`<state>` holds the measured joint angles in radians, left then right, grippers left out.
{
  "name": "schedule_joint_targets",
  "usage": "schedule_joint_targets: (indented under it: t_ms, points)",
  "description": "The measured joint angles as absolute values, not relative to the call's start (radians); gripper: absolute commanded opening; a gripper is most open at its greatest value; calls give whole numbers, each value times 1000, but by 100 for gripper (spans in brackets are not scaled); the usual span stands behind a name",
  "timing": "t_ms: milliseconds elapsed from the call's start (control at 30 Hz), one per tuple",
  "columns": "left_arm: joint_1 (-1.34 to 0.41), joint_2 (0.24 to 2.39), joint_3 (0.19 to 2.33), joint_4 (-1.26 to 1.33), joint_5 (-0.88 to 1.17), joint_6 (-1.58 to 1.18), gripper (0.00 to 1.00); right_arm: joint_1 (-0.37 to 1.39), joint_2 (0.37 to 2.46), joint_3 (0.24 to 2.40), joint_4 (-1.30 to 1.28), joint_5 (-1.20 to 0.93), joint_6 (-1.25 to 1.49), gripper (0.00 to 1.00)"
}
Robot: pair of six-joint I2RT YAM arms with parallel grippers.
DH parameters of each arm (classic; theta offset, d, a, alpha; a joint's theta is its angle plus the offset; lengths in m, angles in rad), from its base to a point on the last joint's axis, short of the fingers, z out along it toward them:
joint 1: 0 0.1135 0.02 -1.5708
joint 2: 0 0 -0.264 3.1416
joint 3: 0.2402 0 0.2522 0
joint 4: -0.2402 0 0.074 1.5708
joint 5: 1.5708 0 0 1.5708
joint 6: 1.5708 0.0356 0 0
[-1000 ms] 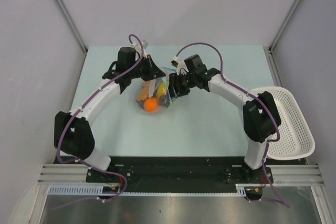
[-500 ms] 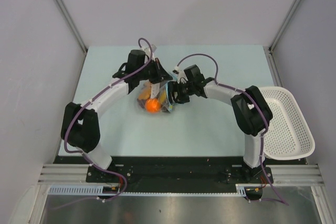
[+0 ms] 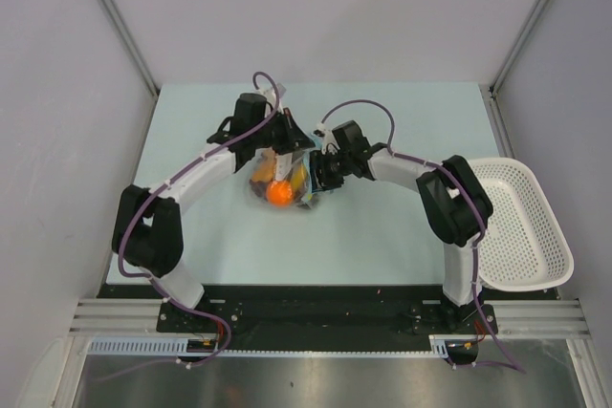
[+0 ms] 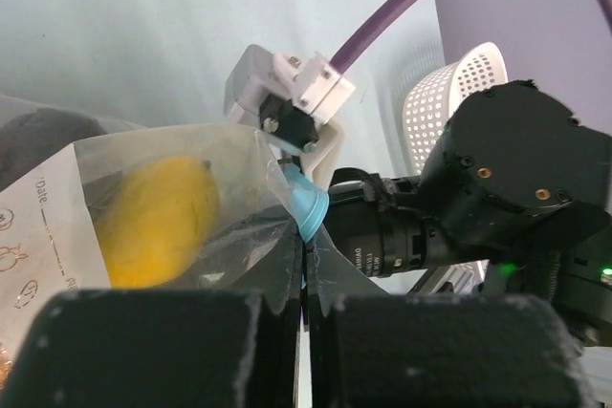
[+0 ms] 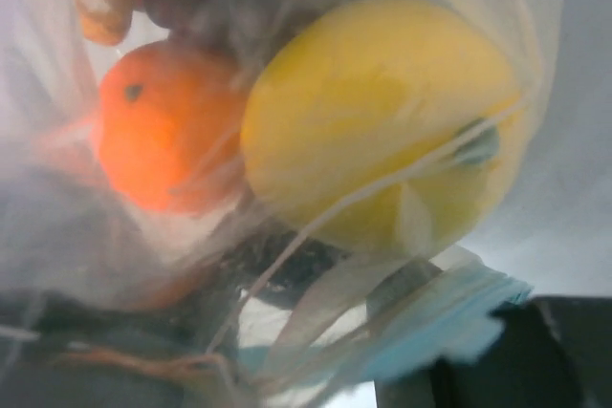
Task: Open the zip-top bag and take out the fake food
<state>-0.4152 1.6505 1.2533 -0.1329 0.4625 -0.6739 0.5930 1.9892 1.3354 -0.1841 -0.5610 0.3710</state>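
The zip-top bag (image 3: 275,182) lies mid-table between both grippers, clear and crinkly, holding the fake food: an orange ball (image 3: 278,192) and a yellow oblong (image 4: 158,217). My left gripper (image 4: 308,284) is shut on the bag's top edge, right by the teal-blue zip strip (image 4: 308,209). My right gripper (image 3: 316,175) meets the bag from the right. In the right wrist view the bag fills the frame, with the yellow piece (image 5: 382,131), the orange ball (image 5: 163,140) and the zip strip (image 5: 449,327) pressed against one dark finger (image 5: 535,355). The other finger is hidden behind plastic.
A white perforated basket (image 3: 524,226) overhangs the table's right edge, beside the right arm's base. It shows behind the right wrist in the left wrist view (image 4: 449,93). Grey walls close in the table on three sides.
Both grippers have come down, the right one further than the left, so both wrists sit closer over the bag. The bag has stayed in about the same place.
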Motion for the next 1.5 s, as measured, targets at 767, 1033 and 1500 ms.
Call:
schedule_joint_targets:
  t_ms: [767, 1033, 1500]
  points:
    - [-421, 1630, 1147, -108, 443, -627, 0, 344, 1583, 1322, -436, -420, 363, 20]
    - [-418, 1619, 1141, -105, 442, -627, 0, 45, 1341, 1254, -679, -216, 344, 16]
    - [-418, 1619, 1141, -92, 459, -627, 0, -342, 1388, 1084, -780, -28, 328, 32]
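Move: The right hand is down in the zip-top bag's open mouth, already closed on a dark food piece. The white basket's middle lies about 56 cm to its right and 11 cm back, at about its own height. Beside the hand in the bag sit the yellow fruit, some 7 cm left and 2 cm farther out, and the orange, about 12 cm left and 2 cm nearer. From the left hand, the basket is roughly 58 cm right, 19 cm back and 14 cm lower. Keeping its grip on the dark food piece, the right hand draws up and right out of the bag mouth, climbing about 14 cm while easing slightly forward, then sweeps fast to the right over the bare table, some 44 cm in all, swinging clockwise nearly 70 degrees, and finally curves slightly back and sinks about 9 cm over the basket's far left corner. The left hand keeps the bag's rim pinched and lowers it about 3 cm, easing a little back. ##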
